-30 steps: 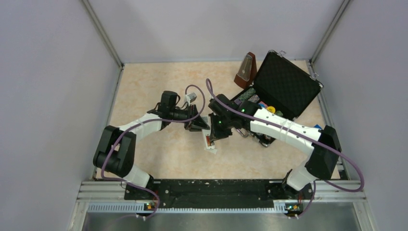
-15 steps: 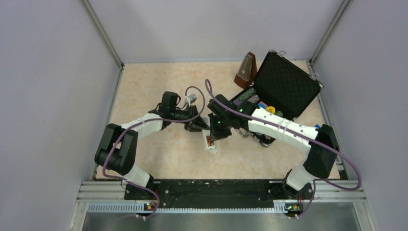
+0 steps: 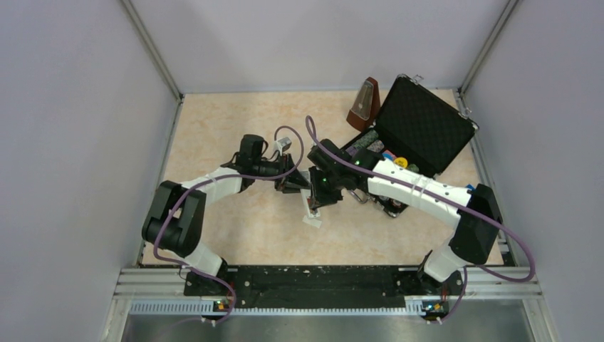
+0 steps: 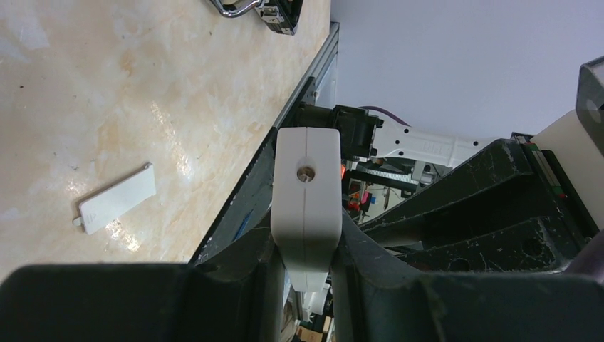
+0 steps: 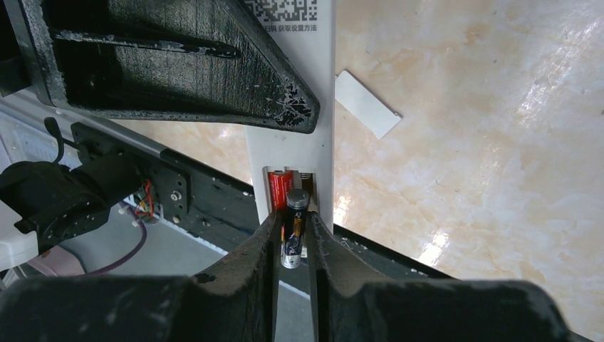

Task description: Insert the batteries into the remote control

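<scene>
My left gripper (image 4: 306, 239) is shut on one end of the white remote control (image 4: 306, 189) and holds it above the table (image 3: 235, 142). In the right wrist view the remote (image 5: 324, 107) shows its back, with the battery bay uncovered. The red battery (image 5: 279, 191) lies in the bay. Beside it the black battery (image 5: 293, 231) leans with its upper end in the bay, between the fingers of my right gripper (image 5: 292, 217). Those jaws stand slightly open, with a thin gap on each side of the battery. In the top view both grippers (image 3: 299, 187) (image 3: 318, 201) meet mid-table.
The small white cover piece (image 5: 367, 103) (image 3: 312, 219) lies flat on the table below the remote. At the back right an open black case (image 3: 427, 125) holds coloured things, and a brown metronome (image 3: 363, 103) stands beside it. Grey walls enclose the table.
My right jaws have eased apart around the black battery. Both arms and the remote have barely moved.
</scene>
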`<state>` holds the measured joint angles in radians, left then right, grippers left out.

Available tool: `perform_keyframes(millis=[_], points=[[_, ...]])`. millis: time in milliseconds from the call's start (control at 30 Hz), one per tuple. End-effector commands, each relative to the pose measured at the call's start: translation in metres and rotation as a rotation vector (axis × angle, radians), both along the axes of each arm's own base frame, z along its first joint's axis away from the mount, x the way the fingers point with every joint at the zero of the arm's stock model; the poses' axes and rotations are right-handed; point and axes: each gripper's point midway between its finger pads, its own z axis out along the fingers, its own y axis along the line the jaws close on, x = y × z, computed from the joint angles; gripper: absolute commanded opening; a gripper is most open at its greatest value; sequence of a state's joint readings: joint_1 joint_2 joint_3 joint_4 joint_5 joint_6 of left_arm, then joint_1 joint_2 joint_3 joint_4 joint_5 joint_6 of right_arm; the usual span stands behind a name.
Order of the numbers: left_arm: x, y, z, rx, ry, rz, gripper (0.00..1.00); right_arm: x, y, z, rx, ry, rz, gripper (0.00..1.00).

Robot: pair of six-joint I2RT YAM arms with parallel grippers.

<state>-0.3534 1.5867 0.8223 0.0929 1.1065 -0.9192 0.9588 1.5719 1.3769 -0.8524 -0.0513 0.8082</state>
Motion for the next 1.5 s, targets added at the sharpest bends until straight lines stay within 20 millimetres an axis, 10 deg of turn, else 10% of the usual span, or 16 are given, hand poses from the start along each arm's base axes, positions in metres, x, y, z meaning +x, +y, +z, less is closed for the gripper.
perform_keyframes(millis=[0,700,1467], points=[[-0.001,-0.001,0.015,-0.059,-0.024,-0.034,0.00,0.011,-0.002,0.016,0.006,-0.051,-0.027,0.20],[0.006,-0.002,0.015,-0.053,-0.032,-0.014,0.00,0.012,-0.017,0.056,0.084,-0.125,-0.103,0.44],[0.022,-0.003,0.156,-0.351,-0.061,0.237,0.00,0.014,-0.047,0.158,0.829,-0.318,-0.475,0.60]])
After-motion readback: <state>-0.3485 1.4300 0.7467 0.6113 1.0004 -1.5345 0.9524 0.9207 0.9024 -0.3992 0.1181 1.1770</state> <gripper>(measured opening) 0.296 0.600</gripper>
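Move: The black battery lies at the right hand's slightly parted fingertips, at most 1 cm below the hand point, over the open compartment of the remote control. The red battery is about 1 cm left of it, and the loose battery cover is on the table some 5 cm back from the right hand, straight below by about 15 cm. From the left hand, which grips the remote, the black battery is roughly 6 cm back, 1 cm right. The black battery is left in the remote's compartment as the right fingers spread from barely parted to over half open. They ease off it slowly, then quicken up and to the right, about 10 cm up and 5 cm across, the wrist rolling some 35 degrees left-side-up and turning clockwise. The left hand keeps its grip and, late on, lifts the remote about 10 cm while tilting it and turning it slightly counter-clockwise. ##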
